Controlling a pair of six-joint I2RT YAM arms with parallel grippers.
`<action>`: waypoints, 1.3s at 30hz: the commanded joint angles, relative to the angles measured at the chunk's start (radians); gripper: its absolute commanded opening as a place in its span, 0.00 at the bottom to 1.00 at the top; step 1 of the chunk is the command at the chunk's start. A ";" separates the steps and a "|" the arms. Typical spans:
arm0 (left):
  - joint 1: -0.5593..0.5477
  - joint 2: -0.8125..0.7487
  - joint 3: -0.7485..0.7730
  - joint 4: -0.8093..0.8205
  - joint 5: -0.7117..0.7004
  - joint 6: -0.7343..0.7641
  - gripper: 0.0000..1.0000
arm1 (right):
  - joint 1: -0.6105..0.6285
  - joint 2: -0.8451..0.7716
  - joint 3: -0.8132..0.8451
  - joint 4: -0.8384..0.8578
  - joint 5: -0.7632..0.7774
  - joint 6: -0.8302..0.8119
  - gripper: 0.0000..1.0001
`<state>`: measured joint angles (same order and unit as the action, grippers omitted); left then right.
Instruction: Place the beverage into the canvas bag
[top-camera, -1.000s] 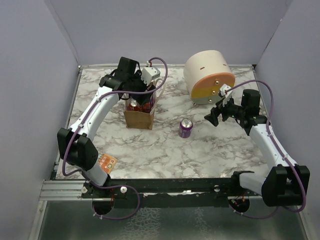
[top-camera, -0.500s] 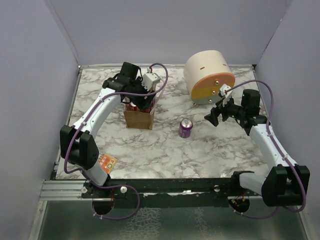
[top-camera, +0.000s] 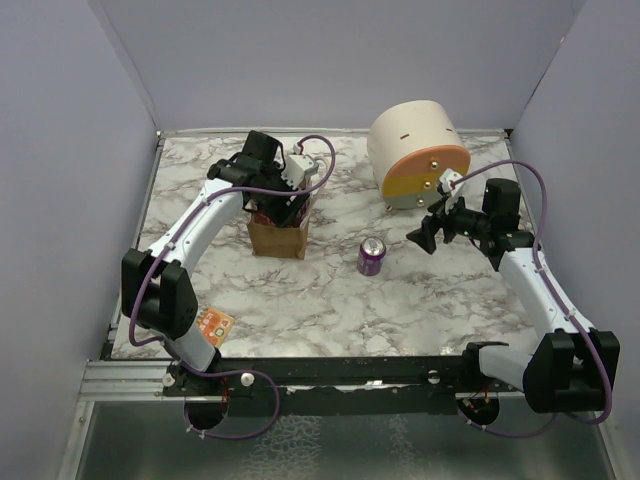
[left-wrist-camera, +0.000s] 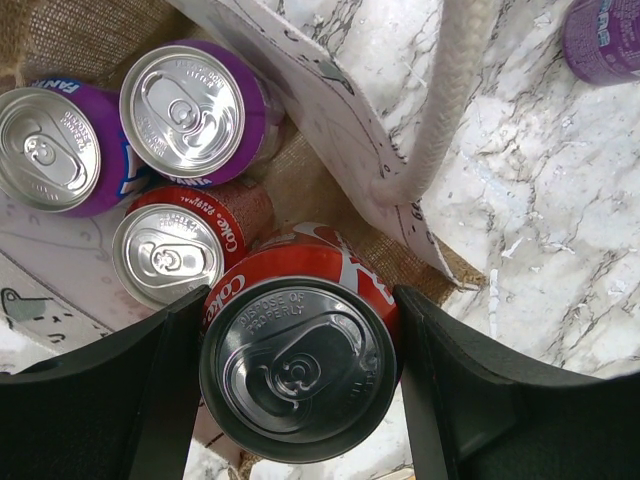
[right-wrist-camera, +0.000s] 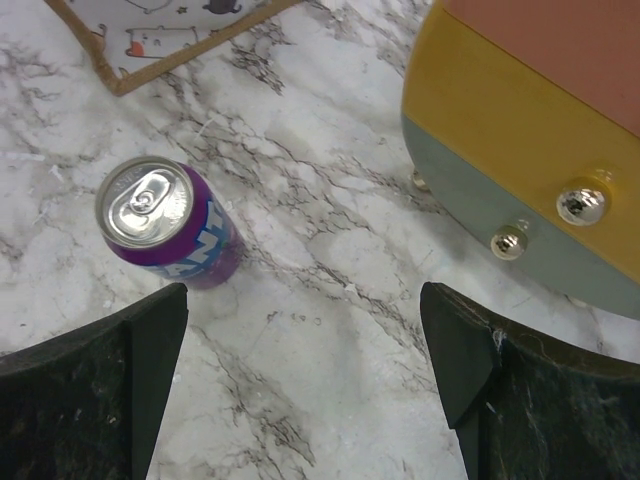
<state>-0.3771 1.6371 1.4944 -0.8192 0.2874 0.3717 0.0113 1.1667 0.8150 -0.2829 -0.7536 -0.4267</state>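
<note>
The tan canvas bag (top-camera: 278, 236) stands upright left of the table's middle. My left gripper (top-camera: 277, 203) is at its mouth, shut on a red cola can (left-wrist-camera: 298, 375). The left wrist view looks down into the bag (left-wrist-camera: 330, 110). Two purple cans (left-wrist-camera: 195, 110) and another red can (left-wrist-camera: 170, 252) stand inside it, and a cream handle (left-wrist-camera: 450, 90) hangs over its side. The black fingers (left-wrist-camera: 130, 400) press both sides of the held can. A purple soda can (top-camera: 371, 257) stands on the table to the right of the bag and also shows in the right wrist view (right-wrist-camera: 165, 225). My right gripper (top-camera: 432, 228) is open and empty, to that can's right (right-wrist-camera: 305, 370).
A large cream cylinder with an orange-yellow face (top-camera: 418, 153) lies at the back right, close behind my right gripper; it also shows in the right wrist view (right-wrist-camera: 530, 130). A small orange card (top-camera: 215, 322) lies near the front left edge. Grey walls close in the table.
My left gripper has shifted a little to the right and lower at the bag's mouth with the red can. The right arm has barely moved.
</note>
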 joint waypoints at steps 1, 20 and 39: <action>0.003 -0.038 0.001 0.005 -0.064 -0.020 0.00 | 0.006 -0.021 0.032 0.031 -0.150 0.035 0.99; 0.066 -0.081 -0.104 0.095 -0.030 -0.011 0.00 | 0.582 0.333 0.155 0.388 -0.052 0.229 0.81; 0.098 -0.054 -0.120 0.089 0.020 -0.014 0.00 | 0.779 0.599 0.250 0.606 0.425 0.384 0.53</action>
<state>-0.2916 1.6062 1.3766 -0.7456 0.2855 0.3511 0.7860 1.7653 1.0458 0.2539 -0.4755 -0.0696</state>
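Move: The canvas bag's middle lies about 5 cm ahead of the left gripper, a centimetre left and 9 cm below its held Coke; the Coke already inside stands some 6 cm ahead, 3 cm left. From the right gripper, the bag's near right corner is about 31 cm left, 1 cm back and 7 cm lower; the loose Fanta is roughly 13 cm left and 3 cm back, the rounded cabinet 18 cm ahead, 2 cm left. Swing the right gripper about 29 cm left, over the loose Fanta, to the bag's near right corner, rising slightly, then sinking and easing forward near the end; turn it counter-clockwise, then partly back, closing the fingers to about half. Meanwhile keep hold of the Coke with the left gripper and bring it some 3 cm left and 2 cm down into the bag's near end. ##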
